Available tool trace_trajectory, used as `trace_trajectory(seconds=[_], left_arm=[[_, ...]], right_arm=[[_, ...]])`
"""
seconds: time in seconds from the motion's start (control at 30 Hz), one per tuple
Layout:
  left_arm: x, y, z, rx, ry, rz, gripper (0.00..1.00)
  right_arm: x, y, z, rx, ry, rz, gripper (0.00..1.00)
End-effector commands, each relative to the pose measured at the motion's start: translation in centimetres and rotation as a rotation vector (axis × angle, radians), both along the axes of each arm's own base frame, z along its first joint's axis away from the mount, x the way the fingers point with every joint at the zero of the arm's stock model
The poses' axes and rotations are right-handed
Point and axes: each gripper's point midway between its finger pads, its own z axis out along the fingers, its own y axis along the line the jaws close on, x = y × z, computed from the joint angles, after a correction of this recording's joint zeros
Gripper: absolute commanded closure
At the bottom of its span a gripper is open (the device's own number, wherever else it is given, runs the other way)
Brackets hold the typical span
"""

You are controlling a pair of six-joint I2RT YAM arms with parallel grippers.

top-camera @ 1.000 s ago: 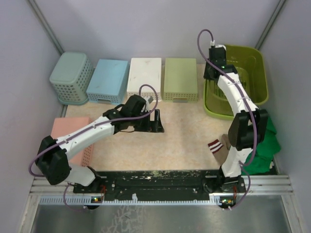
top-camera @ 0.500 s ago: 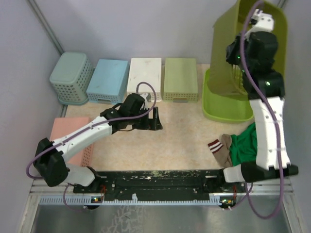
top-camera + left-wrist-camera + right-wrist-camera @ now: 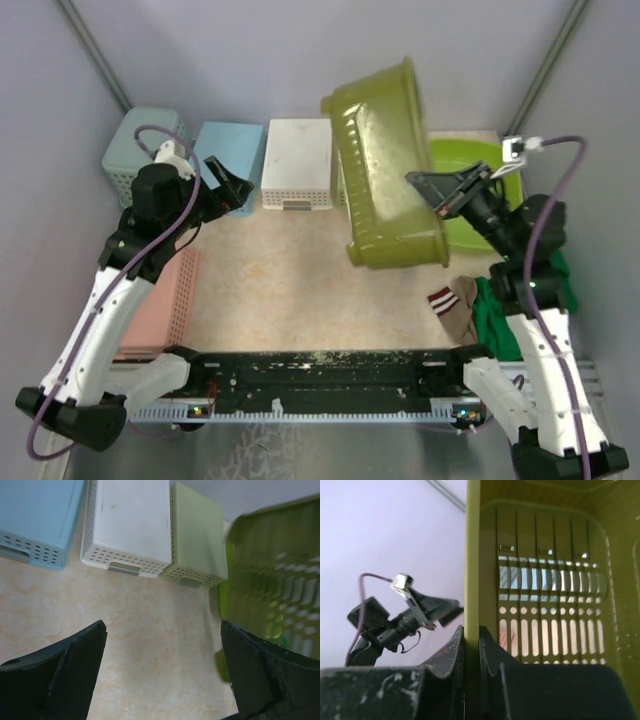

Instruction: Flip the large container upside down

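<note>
A lime-green tub sits at the back right, partly hidden behind the large container, the olive-green slatted basket [image 3: 385,170]. My right gripper [image 3: 418,182] is shut on that basket's rim [image 3: 472,580] and holds it tilted in the air, left of the tub. In the right wrist view the right gripper [image 3: 471,632] pinches the rim edge between its fingers. My left gripper [image 3: 225,185] hangs open and empty above the back left. In the left wrist view the left gripper [image 3: 163,625] frames bare table, with the slatted basket [image 3: 280,570] blurred at right.
Overturned baskets line the back: teal [image 3: 135,140], blue [image 3: 240,150], white [image 3: 297,160] and pale green [image 3: 197,545]. A pink basket [image 3: 165,300] lies at the near left. Green cloth [image 3: 510,310] and a striped sock [image 3: 455,305] lie near the right arm's base.
My right arm has lifted the olive slatted basket out of the lime tub and swung it left, tilted. My left arm has risen from the table's middle to the back left, still open.
</note>
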Motion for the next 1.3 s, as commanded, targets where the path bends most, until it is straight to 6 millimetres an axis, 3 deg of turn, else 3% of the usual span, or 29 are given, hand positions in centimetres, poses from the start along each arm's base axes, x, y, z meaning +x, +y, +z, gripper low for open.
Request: trace_trajectory(seconds=[0.0,0.17,0.3,0.47,0.63,0.8,0.93,1.07,1.27], left_arm=[[-1.3,2.0,2.9,-0.056,-0.062,0.107,0.00],[-2.4,3.0,5.8,-0.120,-0.145,0.153,0.00],[-3.1,3.5,8.1,-0.147,-0.209,0.166,0.00],[-3.7,4.1,9.8,-0.137,-0.237,0.178,0.00],[-4.1,4.6,10.3,-0.123,-0.248,0.190,0.00],[-4.4,4.4,9.5,-0.124,-0.228,0.178,0.00],[-4.2,4.1,8.8,-0.122,-0.215,0.166,0.00],[-3.5,3.5,8.2,-0.123,-0.203,0.150,0.00],[-2.8,2.7,7.5,-0.126,-0.199,0.122,0.00]], right_arm=[[-4.4,3.1,2.7,0.265,-0.056,0.286,1.00],[-4.6,5.7,-0.2,0.389,0.071,0.315,1.00],[-5.0,9.1,-3.1,0.505,0.218,0.420,1.00],[-5.4,12.3,-3.8,0.624,0.295,0.472,1.00],[-4.2,13.8,-5.0,0.776,0.388,0.469,1.00],[-2.5,13.4,-9.5,0.890,0.503,0.410,1.00],[-1.9,11.3,-13.2,0.968,0.566,0.307,1.00],[-2.2,9.0,-16.4,0.988,0.618,0.210,1.00],[-3.9,7.3,-24.1,0.854,0.770,0.092,1.00]])
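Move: Hanging from the right hand by its pinched rim, the large container has its middle about 7 cm ahead, 6 cm left and 12 cm below. Its way leads to bare mid-table, about 16 cm left, level fore-and-aft, some 45 cm down. The light green basket stands roughly 22 cm ahead, 3 cm left; the lime tray, 16 cm ahead, 22 cm right, both about 40 cm lower. From the left hand, mid-table lies some 8 cm back, 15 cm right, 32 cm below. Down first, fast, then sweeping left and a little back, the right hand swings the large container over the middle of the table. It then comes partway back right while still sinking, ending about 20 cm lower, and rolls some 65 degrees about its fingers, left side rising, keeping its pinch on the rim. The open left hand lifts about 9 cm, edging left and back, then eases slightly down. ##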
